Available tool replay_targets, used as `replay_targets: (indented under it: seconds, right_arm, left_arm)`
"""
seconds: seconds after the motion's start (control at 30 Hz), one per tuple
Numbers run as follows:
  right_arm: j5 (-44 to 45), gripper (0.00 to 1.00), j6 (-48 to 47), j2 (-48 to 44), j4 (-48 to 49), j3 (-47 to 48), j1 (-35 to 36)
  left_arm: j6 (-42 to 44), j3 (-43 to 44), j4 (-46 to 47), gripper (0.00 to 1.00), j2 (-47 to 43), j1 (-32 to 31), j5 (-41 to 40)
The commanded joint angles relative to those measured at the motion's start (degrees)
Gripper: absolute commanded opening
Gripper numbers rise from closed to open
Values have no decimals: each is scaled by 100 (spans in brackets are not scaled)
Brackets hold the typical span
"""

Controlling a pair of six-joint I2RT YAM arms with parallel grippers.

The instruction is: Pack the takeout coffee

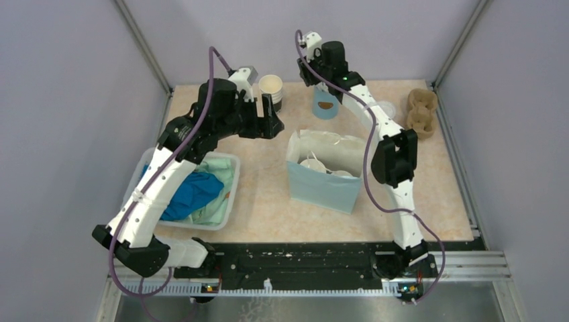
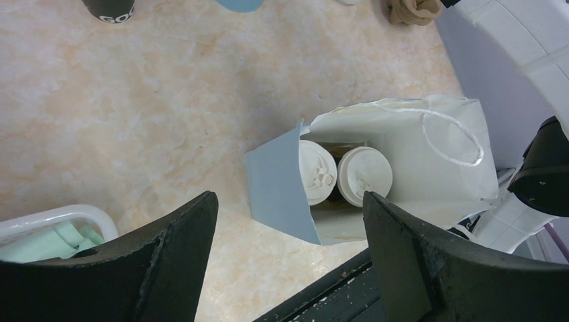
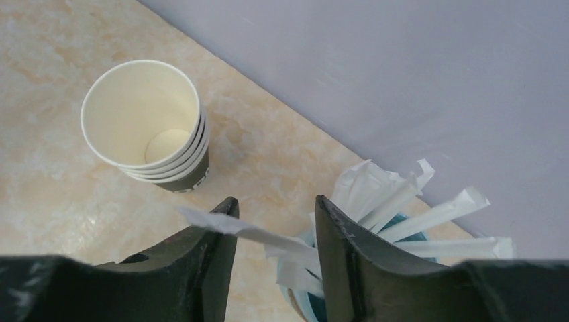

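Observation:
Two takeout coffees with white lids (image 2: 315,171) (image 2: 364,176) stand side by side inside the open light blue paper bag (image 2: 275,188) (image 1: 322,191) at mid table. My left gripper (image 2: 290,201) (image 1: 270,121) hovers open and empty, left of and above the bag. My right gripper (image 3: 276,201) is at the back, over the light blue cup (image 1: 327,105) of white wrapped sticks (image 3: 402,201). Its jaws stand apart with one white stick (image 3: 255,231) lying across the gap, resting on the left finger (image 3: 208,268).
A stack of lidless cream-and-black cups (image 3: 144,121) (image 1: 272,90) stands at the back, beside the stick cup. A white bin (image 1: 233,168) of blue and green cloth sits at the left. Brown cardboard cup carriers (image 1: 421,113) lie at the back right. Walls enclose three sides.

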Motion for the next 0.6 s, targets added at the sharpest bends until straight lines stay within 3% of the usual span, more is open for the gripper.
replay_targets:
  seconds: [0.0, 0.1, 0.17, 0.33, 0.57]
  right_arm:
    - [470, 34, -468, 192, 540, 556, 85]
    - [384, 17, -397, 41, 479, 706, 121]
    - [399, 11, -376, -181, 520, 579, 159]
    - [781, 9, -463, -650, 743, 237, 176]
    - [1217, 6, -289, -958, 359, 1142, 184]
  left_arm:
    - [111, 216, -80, 86, 16, 52, -171]
    - [143, 322, -114, 86, 38, 55, -191]
    - [151, 292, -76, 85, 12, 64, -161]
    - [116, 43, 83, 85, -155, 73, 8]
    - [76, -168, 10, 85, -545, 72, 172]
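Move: The straw to be taken already leans between the right hand's open fingers near its top; its middle lies about 3 cm to the right, 1 cm back and 4 cm below. The straw holder stands some 6 cm to the hand's right, 3 cm back and 11 cm below; the cup stack is about 13 cm left, 2 cm back and 9 cm below. From the left hand, the straw is roughly 25 cm ahead, 13 cm right and 15 cm lower. The leaning paper-wrapped straw is pinched near its upper end as the right fingers close almost fully on it while the hand eases about 1 cm farther forward. Keeping that grip, the hand then lifts some 7 cm away above the straw holder, faster towards the end, its fingers tipping up about 10 degrees. ##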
